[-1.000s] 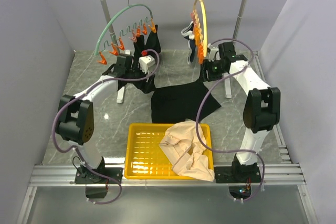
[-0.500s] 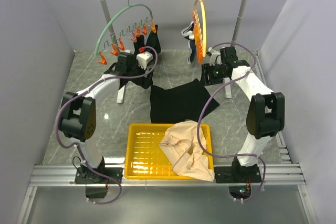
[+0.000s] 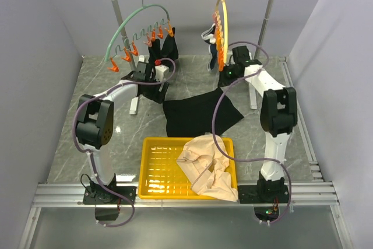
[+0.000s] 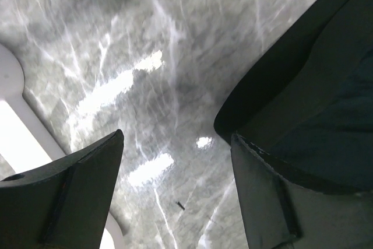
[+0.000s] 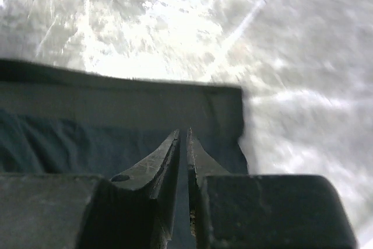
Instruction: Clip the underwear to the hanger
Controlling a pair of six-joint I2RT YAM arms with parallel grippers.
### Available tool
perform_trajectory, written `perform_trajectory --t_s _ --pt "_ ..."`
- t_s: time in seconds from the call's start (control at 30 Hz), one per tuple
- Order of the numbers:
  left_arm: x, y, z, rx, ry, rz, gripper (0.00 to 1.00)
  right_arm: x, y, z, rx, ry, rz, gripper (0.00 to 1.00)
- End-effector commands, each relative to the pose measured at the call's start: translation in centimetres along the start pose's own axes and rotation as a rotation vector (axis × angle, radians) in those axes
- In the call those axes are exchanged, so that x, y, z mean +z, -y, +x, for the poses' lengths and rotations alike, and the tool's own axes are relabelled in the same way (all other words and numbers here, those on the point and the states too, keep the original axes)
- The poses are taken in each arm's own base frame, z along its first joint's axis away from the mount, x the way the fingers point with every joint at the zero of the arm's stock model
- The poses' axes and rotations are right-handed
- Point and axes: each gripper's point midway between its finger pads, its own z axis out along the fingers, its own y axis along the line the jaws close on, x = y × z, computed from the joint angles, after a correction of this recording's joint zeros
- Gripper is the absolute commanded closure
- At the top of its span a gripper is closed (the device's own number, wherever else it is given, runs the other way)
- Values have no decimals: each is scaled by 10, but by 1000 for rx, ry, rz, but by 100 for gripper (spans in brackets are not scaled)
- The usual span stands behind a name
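The black underwear [image 3: 198, 114] lies spread on the marble table behind the tray. My right gripper [image 3: 225, 77] is at its far right corner. In the right wrist view the right gripper [image 5: 182, 134] is shut and empty above the underwear near that corner. My left gripper [image 3: 152, 77] is at the garment's far left. In the left wrist view the left gripper [image 4: 175, 144] is open and empty over bare table, with black fabric [image 4: 326, 115] beside its right finger. The pale yellow hanger [image 3: 222, 24] with orange clips hangs edge-on from the rail, above the right gripper.
A green arc hanger [image 3: 125, 30] with orange clips hangs at the rail's left, with dark garments [image 3: 162, 48] clipped to it. A yellow tray [image 3: 160, 170] at the front holds a beige garment [image 3: 207, 164]. The rail's white feet [image 3: 134, 104] stand on the table.
Both grippers have moved down and a little to the left toward the underwear's far corners. The underwear has shifted a little to the left and its far edge has drawn in.
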Motion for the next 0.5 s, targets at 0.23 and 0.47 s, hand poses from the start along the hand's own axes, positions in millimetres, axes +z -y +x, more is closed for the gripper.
perform_trajectory --t_s 0.23,0.47 --pt "-15 -19 8 51 -38 -75 18 46 26 -7 46 -96 129 84" --pt "-31 -34 15 99 -55 -118 18 48 42 5 42 -143 201 85"
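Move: The black underwear lies flat, its outer right corner about 3 cm ahead of the right hand, roughly 1 cm to its right and 8 cm below. From that hand, the white right rack foot is about 11 cm right and 2 cm ahead, at table height. The waistband's left end lies about 5 cm right of the open left hand, 2 cm ahead and 4 cm below. Towards the underwear's outer right corner the right hand sinks some 7 cm with fingers still shut, reaching about 3 cm forward and swinging briefly left and back. Its fingers steepen by roughly 10 degrees, and the tips end on the waistband edge just left of the corner. The left hand, still wide open, backs away leftward about 3 cm with a slight roll. ##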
